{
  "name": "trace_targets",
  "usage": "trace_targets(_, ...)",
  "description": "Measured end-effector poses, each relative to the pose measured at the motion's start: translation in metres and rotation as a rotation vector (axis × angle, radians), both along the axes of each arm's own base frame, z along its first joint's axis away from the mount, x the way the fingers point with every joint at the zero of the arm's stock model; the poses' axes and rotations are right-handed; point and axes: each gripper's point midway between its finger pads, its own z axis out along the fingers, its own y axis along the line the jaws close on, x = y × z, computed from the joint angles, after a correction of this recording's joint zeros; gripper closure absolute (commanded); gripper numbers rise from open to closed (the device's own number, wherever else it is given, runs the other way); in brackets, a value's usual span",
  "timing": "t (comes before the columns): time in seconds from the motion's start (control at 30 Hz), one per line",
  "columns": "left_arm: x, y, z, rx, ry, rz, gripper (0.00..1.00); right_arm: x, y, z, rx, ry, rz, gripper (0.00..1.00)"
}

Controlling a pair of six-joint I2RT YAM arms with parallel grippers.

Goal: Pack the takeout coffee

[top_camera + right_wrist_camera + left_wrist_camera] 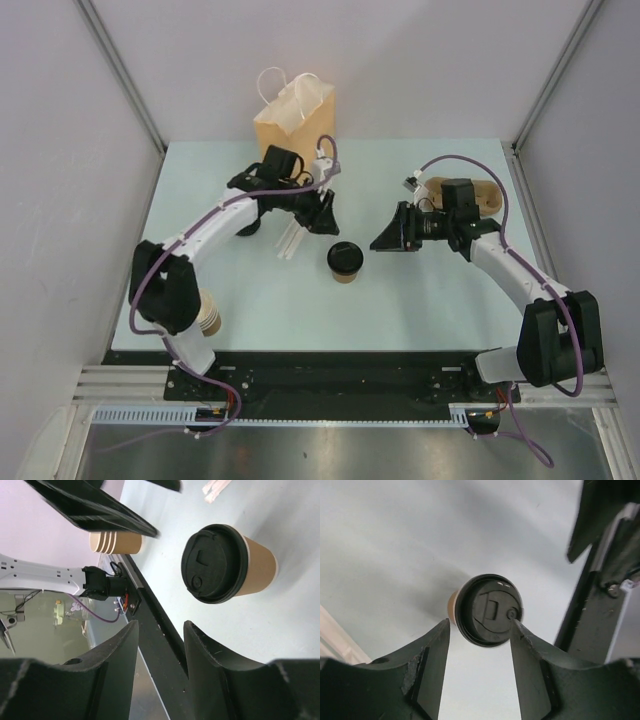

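Note:
The takeout coffee (343, 260) is a tan paper cup with a black lid (490, 609), upright near the table's middle. My left gripper (325, 215) hovers just behind it and is open. In the left wrist view the lidded cup lies just beyond the fingertips, nothing between the jaws of the left gripper (481, 626). My right gripper (385, 240) stands open to the cup's right with an empty gap. The right wrist view shows the coffee (227, 565) ahead of the right gripper (160, 625).
A tan paper bag (295, 115) with handles stands at the back behind the left gripper. A stack of lidless paper cups (207, 310) sits by the left arm's base, cups (117, 542). Pale wrapped sticks (288, 240) lie left of the coffee. A tan object (487, 195) lies at the back right.

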Motion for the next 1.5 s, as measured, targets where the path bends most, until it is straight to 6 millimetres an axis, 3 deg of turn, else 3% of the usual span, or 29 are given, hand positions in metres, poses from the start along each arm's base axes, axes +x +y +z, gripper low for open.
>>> trace_targets(0.13, -0.012, 0.01, 0.04, -0.154, 0.034, 0.037, 0.55, -0.007, 0.012, 0.003, 0.023, 0.007, 0.042, 0.55)
trace_targets(0.23, -0.038, 0.006, 0.055, -0.282, 0.133, 0.019, 0.66, -0.012, 0.024, 0.002, 0.038, 0.023, 0.079, 0.6)
trace_targets(0.37, -0.065, -0.002, 0.034, -0.345, 0.329, 0.018, 0.7, -0.016, 0.037, -0.007, 0.048, 0.068, 0.115, 0.66)
trace_targets(0.47, -0.073, -0.003, 0.017, -0.351, 0.452, 0.048, 0.73, -0.015, 0.044, -0.016, 0.049, 0.106, 0.127, 0.68)
trace_targets(0.7, -0.065, -0.011, 0.005, -0.371, 0.539, 0.083, 0.79, -0.006, 0.051, -0.035, 0.054, 0.171, 0.119, 0.7)
trace_targets(1.13, -0.057, -0.009, -0.044, -0.273, 0.627, 0.169, 0.8, 0.007, 0.051, -0.068, 0.04, 0.249, 0.1, 0.73)
trace_targets(1.5, -0.055, -0.01, -0.047, -0.266, 0.639, 0.171, 0.8, 0.01, 0.043, -0.076, 0.066, 0.301, 0.112, 0.76)
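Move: The black lid on the paper cup lies about 5 cm back, 3 cm right and 6 cm below the left hand. From the right hand that lid is some 7 cm left, 1 cm ahead and 9 cm below. The stirrers lie about 8 cm ahead and 7 cm left of the left hand, 16 cm below; the cup carrier stands roughly 19 cm ahead and 21 cm right of the right hand, 17 cm below. Left hand arcs up and back, right swings left about 5 cm; both, fingers narrowing, descend onto the lid. ##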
